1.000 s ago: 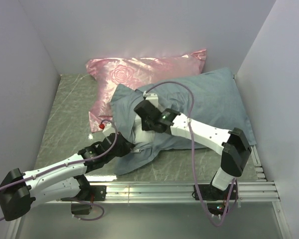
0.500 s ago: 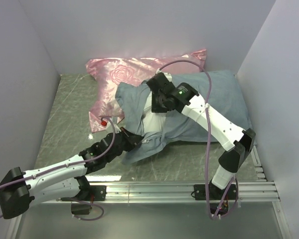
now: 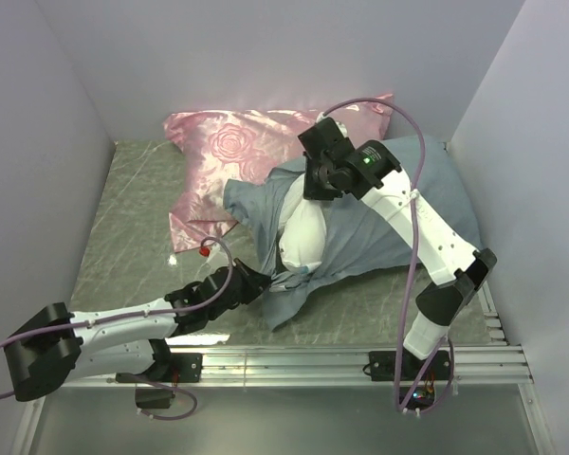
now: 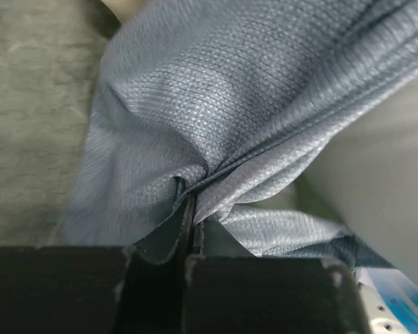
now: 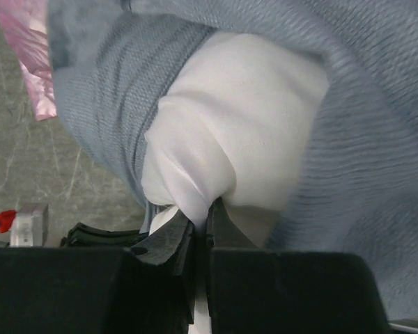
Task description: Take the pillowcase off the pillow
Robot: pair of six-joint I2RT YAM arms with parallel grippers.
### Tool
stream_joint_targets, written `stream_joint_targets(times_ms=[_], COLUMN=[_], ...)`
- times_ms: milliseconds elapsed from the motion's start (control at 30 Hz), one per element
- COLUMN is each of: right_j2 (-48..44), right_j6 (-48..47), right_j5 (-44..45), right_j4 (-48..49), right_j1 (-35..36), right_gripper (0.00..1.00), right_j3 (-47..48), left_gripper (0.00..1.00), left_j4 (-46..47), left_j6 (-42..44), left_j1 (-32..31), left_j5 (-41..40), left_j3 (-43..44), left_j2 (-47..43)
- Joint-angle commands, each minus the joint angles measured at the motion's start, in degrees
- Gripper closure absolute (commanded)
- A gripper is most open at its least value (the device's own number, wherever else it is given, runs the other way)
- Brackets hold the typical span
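Note:
The slate blue-grey pillowcase [image 3: 379, 223] lies across the right of the table, its open end bunched toward the front. A bulge of the white pillow [image 3: 305, 237] pokes out of that opening. My left gripper [image 3: 266, 282] is shut on the pillowcase hem [image 4: 195, 188] near the table's front. My right gripper [image 3: 313, 194] hangs raised over the middle, shut on a pinched fold of the pillow [image 5: 216, 160], with the pillowcase [image 5: 362, 174] wrapped around it.
A shiny pink rose-patterned pillow [image 3: 237, 142] lies at the back left, partly under the pillowcase. The grey marbled table surface [image 3: 133, 218] shows to the left. White walls close in on three sides. A metal rail [image 3: 294, 360] runs along the front edge.
My right gripper has risen and moved toward the back, drawing the white pillow out of the pillowcase opening. My left gripper has shifted slightly right, holding the hem down.

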Motion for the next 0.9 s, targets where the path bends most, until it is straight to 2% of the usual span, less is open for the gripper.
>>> stream_joint_targets(times_ms=[0, 133, 200, 233, 333, 433, 500, 533, 633, 667, 767, 867], right_j2=[-6.12, -10.61, -12.36, -16.03, -25.16, -31.68, -33.98, -35.65, -37.24, -36.98, -35.67, -35.92], right_j6=[0.46, 0.54, 0.72, 0.89, 3.26, 7.56, 9.41, 11.42, 14.07, 14.51, 15.39, 15.84], right_j5=[11.03, 7.78, 5.15, 4.18, 1.45, 4.16, 5.66, 6.88, 7.17, 7.25, 8.73, 8.83], right_j4=[19.72, 21.67, 21.05, 22.18, 32.44, 37.64, 40.11, 41.43, 45.47, 45.92, 46.54, 47.77], right_j1=[-3.70, -3.62, -3.01, -2.39, 1.20, 7.60, 10.96, 13.50, 15.63, 16.07, 17.56, 17.65], right_gripper=[1.00, 1.00, 1.00, 1.00, 1.00, 1.00, 1.00, 1.00, 1.00, 1.00, 1.00, 1.00], right_j3=[3.79, 0.16, -3.86, -7.02, -24.23, -38.92, -48.03, -50.53, -58.80, -60.82, -62.59, -63.91], left_gripper=[0.99, 0.99, 1.00, 0.99, 0.99, 0.99, 0.94, 0.91, 0.69, 0.56, 0.39, 0.31], left_j4=[-18.98, -16.62, -16.08, -16.69, -18.62, -23.18, -27.66, -28.90, -31.98, -32.42, -34.09, -36.99], left_j6=[1.92, 4.38, 6.05, 7.18, 10.08, 11.50, 11.41, 11.50, 13.42, 13.96, 15.28, 15.81], left_j1=[-1.75, 0.36, 1.33, 1.85, 5.80, 9.41, 10.20, 10.99, 11.88, 11.79, 11.70, 11.70], left_j5=[4.05, 4.57, 4.31, 4.22, 4.92, 3.52, 0.46, -0.34, -1.32, -1.14, -0.97, -4.21], left_j3=[-3.34, -1.05, 0.44, 1.14, 4.83, 9.31, 12.56, 14.49, 16.96, 18.36, 19.86, 20.48], left_j2=[4.74, 8.61, 8.26, 7.91, 6.33, 2.92, 1.41, 0.10, -2.62, -3.33, -7.46, -11.24])
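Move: Within the left hand's shut fingers is the gathered pillowcase hem; the loose pillowcase flap lies about 13 cm ahead of that hand, 4 cm left and 4 cm lower. The right hand pinches the white pillow, whose bare end hangs roughly 8 cm back from it and 12 cm below, or some 10 cm ahead, 8 cm right and 5 cm above the left hand. From the right hand the hem is about 14 cm back, 8 cm left and 19 cm down. Drawing the pinched white pillow back towards the table's near edge and down, the right hand travels about 12 cm back and nearly as far down, mostly level at first, its left side tilting up some 15 degrees, grip kept. The left hand dips slightly while easing forward, then moves left and up towards the loose flap, opening wide to let go of the hem. ##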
